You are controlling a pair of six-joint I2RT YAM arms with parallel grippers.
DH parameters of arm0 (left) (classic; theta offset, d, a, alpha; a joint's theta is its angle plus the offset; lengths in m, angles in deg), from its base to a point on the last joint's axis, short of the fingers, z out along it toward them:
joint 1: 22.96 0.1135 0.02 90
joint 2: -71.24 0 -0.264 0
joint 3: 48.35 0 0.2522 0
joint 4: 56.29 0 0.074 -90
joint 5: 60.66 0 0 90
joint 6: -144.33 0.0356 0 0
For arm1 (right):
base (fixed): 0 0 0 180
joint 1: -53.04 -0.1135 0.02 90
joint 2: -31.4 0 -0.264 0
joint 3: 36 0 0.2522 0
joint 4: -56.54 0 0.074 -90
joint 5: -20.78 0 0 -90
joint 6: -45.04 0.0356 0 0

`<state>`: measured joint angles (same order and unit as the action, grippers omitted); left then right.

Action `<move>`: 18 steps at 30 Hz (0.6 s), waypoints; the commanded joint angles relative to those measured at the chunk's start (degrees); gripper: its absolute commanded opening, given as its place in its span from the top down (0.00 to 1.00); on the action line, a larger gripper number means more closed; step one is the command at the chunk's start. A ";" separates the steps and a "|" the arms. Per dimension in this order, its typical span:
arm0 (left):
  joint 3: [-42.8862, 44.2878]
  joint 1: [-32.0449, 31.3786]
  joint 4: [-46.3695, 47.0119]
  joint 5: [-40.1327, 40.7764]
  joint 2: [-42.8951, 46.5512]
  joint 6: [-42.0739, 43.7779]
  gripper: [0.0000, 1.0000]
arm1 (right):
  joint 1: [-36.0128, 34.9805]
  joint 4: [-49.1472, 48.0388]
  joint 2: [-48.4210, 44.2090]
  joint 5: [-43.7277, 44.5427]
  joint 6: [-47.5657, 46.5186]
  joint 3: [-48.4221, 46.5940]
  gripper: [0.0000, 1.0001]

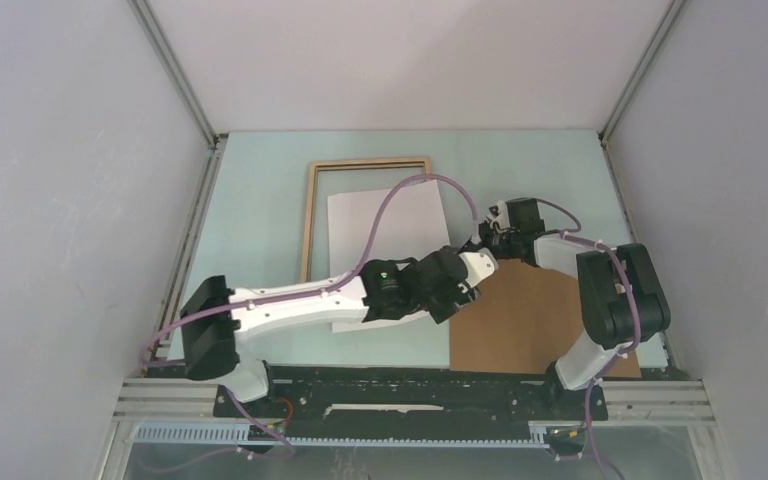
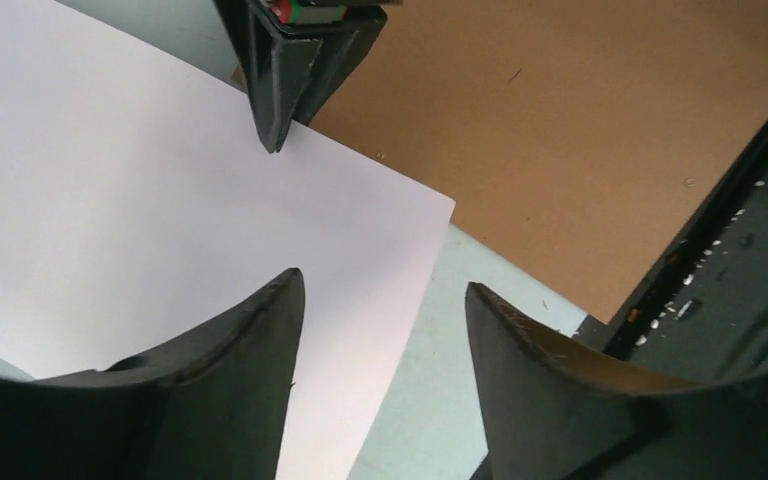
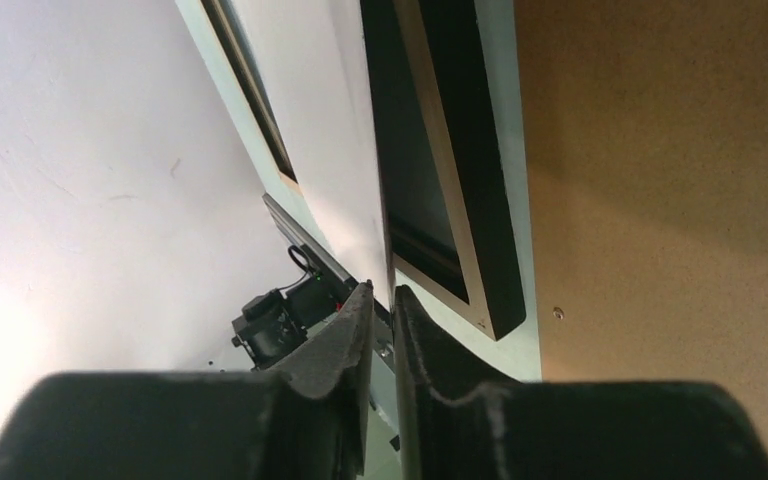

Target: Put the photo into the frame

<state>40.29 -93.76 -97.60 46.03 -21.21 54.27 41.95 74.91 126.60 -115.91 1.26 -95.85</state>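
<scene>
The photo is held up by its right edge, white side up, its far part overlapping the light-wood frame at the back centre. My right gripper is at the photo's right edge. In the right wrist view its jaws are pressed onto the thin sheet, seen edge-on, beside the frame's rim. My left gripper stands open just above the photo's near right corner, holding nothing. The right gripper's fingers show at the top of the left wrist view, on the photo's edge.
A plain brown backing board lies flat at the right, under and beside both grippers, also seen as the board in the left wrist view. The black base rail runs along the near edge. Grey walls close in left and right.
</scene>
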 commanded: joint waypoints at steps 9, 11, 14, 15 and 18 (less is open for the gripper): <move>-9.59 27.60 2.11 -9.67 25.62 -15.37 0.15 | -1.34 -10.46 1.75 2.41 1.52 -0.23 1.00; -11.69 36.69 2.19 -11.84 27.32 -20.95 0.14 | -1.54 -12.69 1.63 3.77 2.54 -0.24 1.00; -15.09 49.59 3.32 -16.08 28.02 -28.95 0.14 | -1.86 -17.04 1.92 5.13 4.49 -0.34 1.00; -16.65 53.41 4.32 -18.80 27.77 -31.64 0.13 | -2.02 -17.69 2.35 5.66 4.85 -0.80 1.00; -20.54 62.45 8.47 -24.94 25.37 -38.42 0.10 | -3.03 -16.75 4.85 5.94 4.32 -4.12 1.00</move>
<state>25.20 -39.97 -93.14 31.45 6.47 29.07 40.24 61.81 129.00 -111.89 4.56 -96.02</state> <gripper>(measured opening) 0.883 0.007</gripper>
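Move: The photo's middle lies about 11 cm left and 6 cm ahead of the free left hand, some 12 cm lower. The frame under it is centred about 15 cm left and 11 cm ahead of that hand. From the right hand, whose nearly shut fingers straddle the photo's right edge, the photo's middle is about 12 cm left, level ahead, and the brown board's is about 20 cm right and 10 cm back. Up and then in a wide sweep left, about 27 cm, and forward some 15 cm, the left hand crosses over the photo to the frame's left side, swinging about 55 degrees counter-clockwise, opening wider and dipping slightly at the end. The right fingers close fully on the photo's right edge, then carry it forward about 3 cm, tipping up slightly. ##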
